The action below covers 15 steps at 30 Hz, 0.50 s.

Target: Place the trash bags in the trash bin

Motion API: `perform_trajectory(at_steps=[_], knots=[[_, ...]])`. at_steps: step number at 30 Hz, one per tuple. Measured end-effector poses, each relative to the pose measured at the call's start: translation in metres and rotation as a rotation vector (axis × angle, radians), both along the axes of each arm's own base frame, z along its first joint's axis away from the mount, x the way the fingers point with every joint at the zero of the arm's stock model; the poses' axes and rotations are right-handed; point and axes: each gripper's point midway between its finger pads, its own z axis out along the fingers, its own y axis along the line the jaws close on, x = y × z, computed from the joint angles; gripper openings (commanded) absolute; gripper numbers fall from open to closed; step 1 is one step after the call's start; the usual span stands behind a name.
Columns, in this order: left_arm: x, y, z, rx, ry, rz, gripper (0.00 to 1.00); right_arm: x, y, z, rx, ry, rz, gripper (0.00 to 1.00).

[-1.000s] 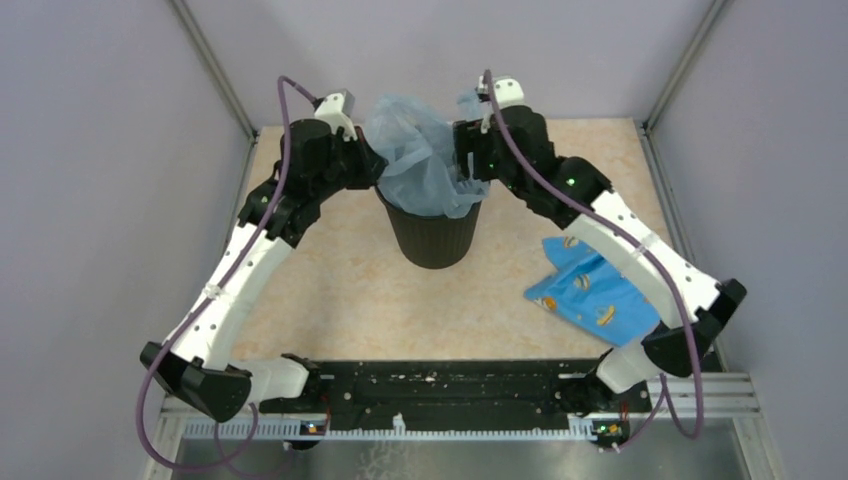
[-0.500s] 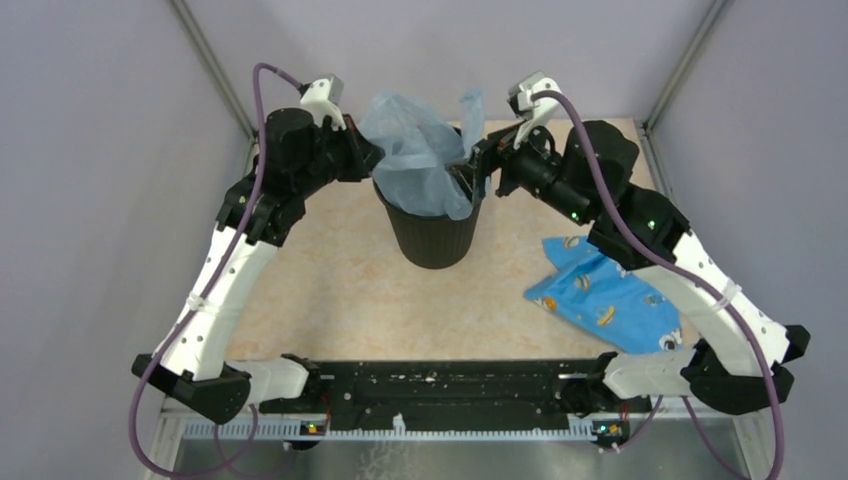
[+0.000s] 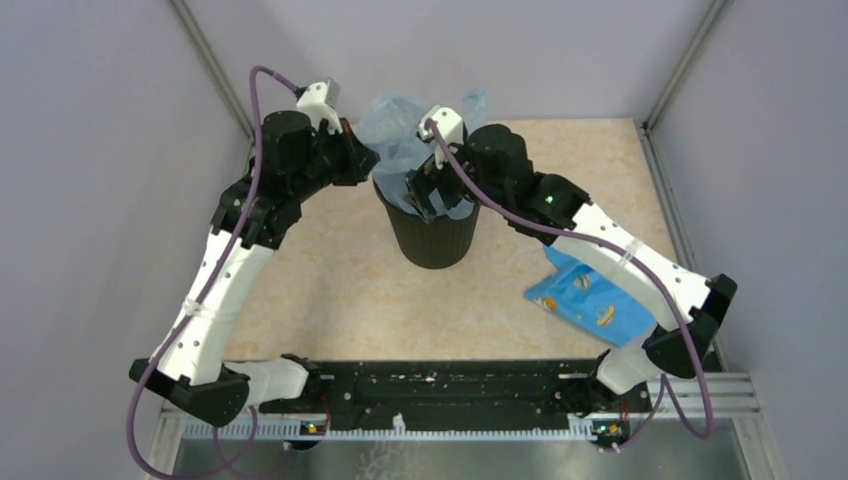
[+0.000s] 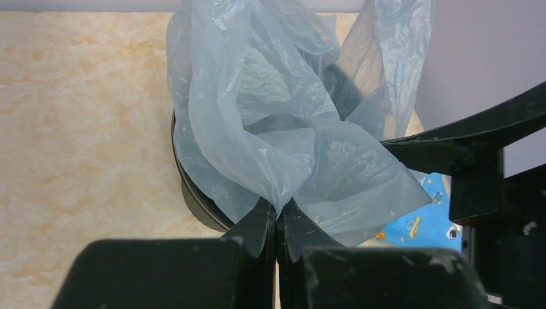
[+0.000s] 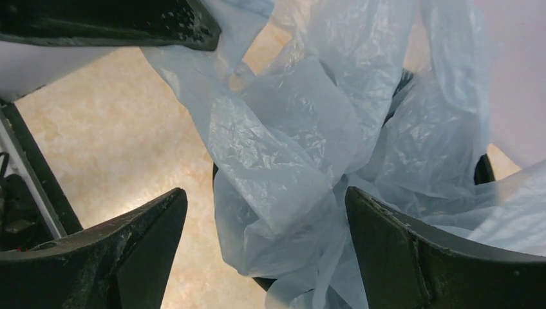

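Observation:
A pale grey-blue translucent trash bag [image 3: 395, 130] bunches up out of the round black trash bin [image 3: 433, 240] at the back middle of the table. My left gripper [image 3: 370, 165] is at the bin's left rim, shut on a fold of the bag [image 4: 283, 116], which pinches between its fingertips [image 4: 278, 209] above the rim [image 4: 193, 193]. My right gripper [image 3: 425, 195] hangs over the bin's mouth. It is open wide [image 5: 265, 193], with crumpled bag film [image 5: 290, 148] lying between its spread fingers, ungripped. The bin's inside is mostly hidden by the bag.
A blue printed snack packet [image 3: 590, 300] lies on the table right of the bin, partly under my right arm. Grey walls close in the back and sides. The left gripper's black finger [image 5: 116, 26] crosses the top left of the right wrist view.
My right gripper opened wider and swung from the bin's right rim to above its mouth. The left gripper stayed shut on the bag at the left rim.

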Motion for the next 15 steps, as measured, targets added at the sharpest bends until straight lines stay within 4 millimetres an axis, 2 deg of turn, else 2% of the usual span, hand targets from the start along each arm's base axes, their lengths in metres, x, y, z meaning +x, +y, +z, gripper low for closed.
perform_trajectory(at_steps=[4, 10, 12, 15], knots=[[0.001, 0.003, -0.001, 0.011, 0.001, 0.017, 0.00, 0.007, 0.005, -0.023, -0.038, 0.026, -0.014, 0.74], [0.003, 0.007, -0.003, 0.021, -0.002, 0.036, 0.00, 0.023, 0.006, -0.055, -0.102, 0.051, -0.079, 0.36], [0.004, 0.007, -0.005, 0.024, 0.002, 0.041, 0.00, 0.030, 0.005, -0.065, -0.124, 0.057, -0.114, 0.31], [0.006, 0.008, -0.015, 0.034, 0.018, 0.047, 0.00, 0.043, 0.002, -0.083, -0.171, 0.062, -0.177, 0.29]])
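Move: The fold of the trash bag that my right hand goes for hangs over the bin mouth, about 5 cm ahead of my right hand and some 10 cm below it. The trash bin's middle lies roughly 7 cm ahead of that hand, 2 cm to its right and 23 cm below. My left hand already pinches a bag corner; the same fold lies from it about 2 cm ahead, 9 cm to its right and 13 cm down. I drive my right hand down about 8 cm, and some 4 cm forward, into the loose film at the bin mouth, closing its wide-open fingers to about a third around a fold. Its fingertips tip down and swing clockwise, roughly 10 degrees each. My left hand keeps its pinch on the corner, easing only slightly down and left. ##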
